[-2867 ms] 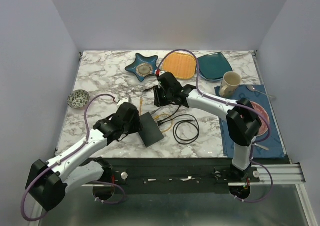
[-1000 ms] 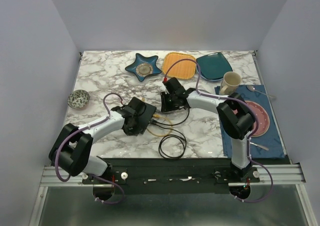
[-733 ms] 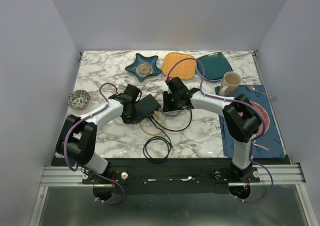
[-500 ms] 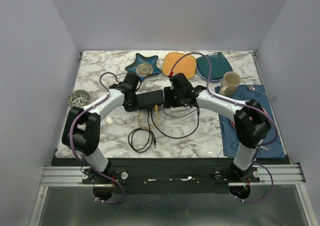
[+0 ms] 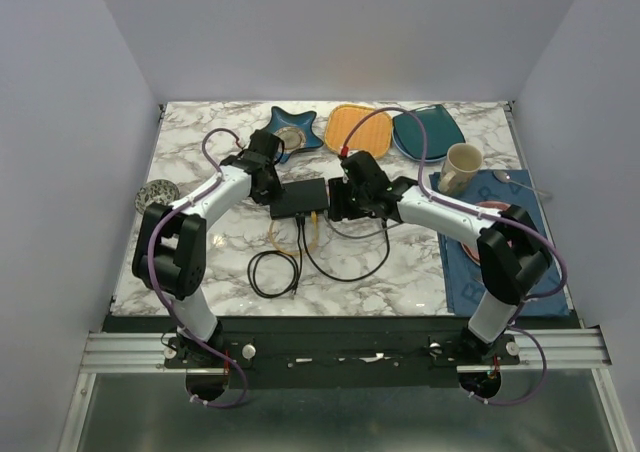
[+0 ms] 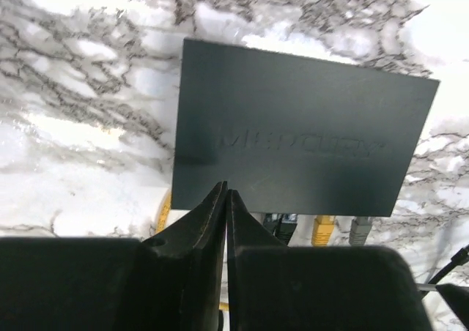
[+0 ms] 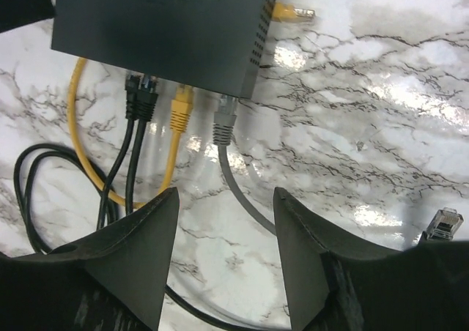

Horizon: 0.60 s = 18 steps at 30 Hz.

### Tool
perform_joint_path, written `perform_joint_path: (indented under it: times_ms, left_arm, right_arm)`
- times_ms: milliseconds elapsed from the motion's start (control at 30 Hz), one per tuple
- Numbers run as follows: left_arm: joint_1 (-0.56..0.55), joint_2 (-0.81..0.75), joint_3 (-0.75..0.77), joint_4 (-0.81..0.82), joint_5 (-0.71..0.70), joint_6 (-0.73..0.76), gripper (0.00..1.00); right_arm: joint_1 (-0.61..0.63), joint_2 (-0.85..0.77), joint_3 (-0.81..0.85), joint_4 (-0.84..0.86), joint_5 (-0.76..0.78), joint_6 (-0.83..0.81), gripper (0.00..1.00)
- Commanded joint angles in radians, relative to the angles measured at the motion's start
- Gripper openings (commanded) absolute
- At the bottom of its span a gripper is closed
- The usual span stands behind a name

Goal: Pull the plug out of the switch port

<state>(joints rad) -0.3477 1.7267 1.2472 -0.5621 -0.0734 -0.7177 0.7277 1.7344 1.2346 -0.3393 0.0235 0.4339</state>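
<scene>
The switch (image 5: 301,198) is a flat matte black box lying mid-table with its sockets on the near edge. In the right wrist view, the switch (image 7: 161,23) has black plugs (image 7: 141,97), a yellow plug (image 7: 180,108) and a grey plug (image 7: 224,122) in its ports. My right gripper (image 7: 223,199) is open and empty, just near of the grey plug, with the grey cable running between the fingers. My left gripper (image 6: 226,190) is shut and empty, its tips over the near left corner of the switch (image 6: 300,148). In the top view, the left gripper (image 5: 272,194) and right gripper (image 5: 338,204) flank the switch.
A black cable coil (image 5: 272,272) lies in front. A loose yellow plug (image 7: 293,12) and a loose black plug (image 7: 445,222) lie to the right. A star dish (image 5: 285,132), orange plate (image 5: 358,130), teal plate (image 5: 428,132), mug (image 5: 462,167), small bowl (image 5: 157,194) and blue mat (image 5: 500,262) surround the area.
The cable coil has moved left, and the switch has slid straight back and turned level. The left arm moved straight back with it. The right gripper came to the switch's right end.
</scene>
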Motion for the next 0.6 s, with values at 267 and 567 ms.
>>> perform_joint_path:
  times_ms: [267, 567]
  left_arm:
    - [0.004, -0.177, -0.317, 0.120, 0.116, -0.038, 0.19]
    - [0.004, -0.059, -0.330, 0.177, 0.228, -0.058, 0.18]
  right_arm:
    - [-0.057, 0.085, -0.057, 0.019, 0.009, 0.017, 0.39]
    - [0.007, 0.102, -0.109, 0.028, -0.094, 0.065, 0.37]
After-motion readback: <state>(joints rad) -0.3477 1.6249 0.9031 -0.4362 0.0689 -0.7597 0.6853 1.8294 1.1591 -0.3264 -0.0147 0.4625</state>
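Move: The left hand hangs over the switch, whose middle is about 5 cm to its right, 1 cm ahead and 6 cm down; the paired black plugs are 6 cm back and 6 cm right. From the right hand the gray plug lies about 3 cm left, 1 cm ahead and 8 cm down. The yellow plug is 3 cm left of the gray one, the gray cable's bend 5 cm back and 2 cm right of this hand, and the loose clear plug 13 cm right, about level with it. The left hand, nearly shut, heads back off the switch past its front edge near the left corner, about 8 cm, sinking some 6 cm with ever more of it late, and tipping its fingers nearer upright. The right hand drops some 6 cm beside the gray plug towards the gray cable, drifting right and finally a little back, its wide fingers closing partway. No contact shows. ##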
